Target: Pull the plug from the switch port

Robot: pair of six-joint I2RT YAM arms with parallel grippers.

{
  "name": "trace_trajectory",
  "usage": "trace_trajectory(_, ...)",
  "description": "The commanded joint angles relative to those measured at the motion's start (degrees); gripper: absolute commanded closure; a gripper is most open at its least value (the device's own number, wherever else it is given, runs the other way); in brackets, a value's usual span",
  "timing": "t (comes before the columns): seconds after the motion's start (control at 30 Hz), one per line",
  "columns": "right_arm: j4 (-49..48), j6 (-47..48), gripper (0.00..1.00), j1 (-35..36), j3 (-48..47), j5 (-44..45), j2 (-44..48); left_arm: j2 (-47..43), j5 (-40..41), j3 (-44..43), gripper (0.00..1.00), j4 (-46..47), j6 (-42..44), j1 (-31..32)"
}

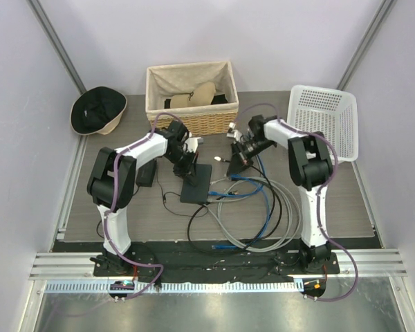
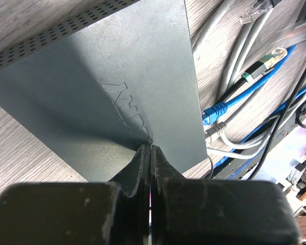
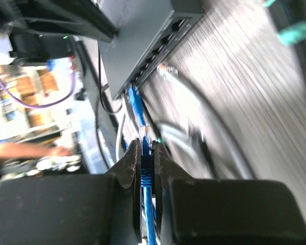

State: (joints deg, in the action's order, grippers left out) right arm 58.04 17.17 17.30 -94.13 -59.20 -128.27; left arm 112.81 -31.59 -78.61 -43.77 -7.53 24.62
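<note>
The flat black switch lies in the middle of the table. Its row of ports runs along the narrow edge. My left gripper is shut, its tips resting on the switch's top. My right gripper is shut on a blue cable's plug. The plug's clear tip sticks out past the jaws, clear of the switch and free in the air. In the top view this gripper hangs to the right of the switch. Another blue plug and a grey plug sit at the switch's edge.
Loops of grey, blue and black cable lie right of and in front of the switch. A small black power brick lies to its left. At the back are a wicker basket, a white plastic basket and a dark hat.
</note>
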Motion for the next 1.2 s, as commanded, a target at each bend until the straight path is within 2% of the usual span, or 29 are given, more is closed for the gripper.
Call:
trace_trajectory(0.0,3.0,4.1,0.98,-1.7,-2.5,9.3,9.0,4.5,13.1,4.4,1.00,1.3,4.5,0.7)
trace_trajectory(0.17,3.0,4.9,0.98,-5.0,-5.9,25.5,12.8,1.4,13.0,5.3,1.00,0.9,5.9,0.6)
trace_trajectory(0.3,1.3,5.1,0.98,-8.4,-8.5,34.8,14.3,0.2,13.1,4.7,1.00,0.9,6.5,0.7)
trace_trajectory(0.5,-1.1,6.2,0.97,-9.1,-15.5,39.2,11.6,2.8,11.1,1.4,1.00,-1.0,6.7,0.6)
trace_trajectory(0.73,-2.3,13.1,0.97,-8.0,-34.6,43.5,0.2,2.4,10.9,2.4,1.00,-1.2,7.2,0.4)
trace_trajectory(0.83,-4.2,12.7,0.96,-7.4,-38.8,44.5,-2.4,1.9,10.9,2.8,1.00,-1.4,7.4,0.3)
trace_trajectory(0.93,-6.2,12.3,0.94,-6.6,-38.9,47.3,-3.8,1.2,11.1,2.9,1.00,-1.1,7.4,0.3)
trace_trajectory(1.1,-7.8,7.3,0.39,-5.6,-39.0,47.2,-2.3,0.9,11.4,3.1,1.00,-1.4,7.4,0.3)
trace_trajectory(1.17,-8.1,4.7,0.32,-5.1,-39.0,45.9,-0.5,1.0,11.4,3.0,1.00,-1.4,7.4,0.3)
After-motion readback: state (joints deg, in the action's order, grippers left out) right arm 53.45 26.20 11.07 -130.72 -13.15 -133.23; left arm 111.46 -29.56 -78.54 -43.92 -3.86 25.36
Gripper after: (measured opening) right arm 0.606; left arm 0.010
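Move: The blue plug, already out of the switch, is in the right fingers. Its drop spot, open table right of the wicker basket, lies about 20 cm ahead, 13 cm right and 5 cm below. Two loose plugs lie just left of that spot, some 18 cm ahead and 11 cm right of the hand. The switch sits level with the hand, 12 cm left. From the left hand the spot is roughly 23 cm ahead and 21 cm right. Sweeping right, forward and up away from the switch, the right hand carries the held blue plug, then runs mostly forward, some 23 cm ahead and 12 cm right in all. The wrist swings about 60 degrees, from pointing left to steeply down; after a 2 cm dip the fingers open and let go. The left's shut fingertips stay on the switch top. ##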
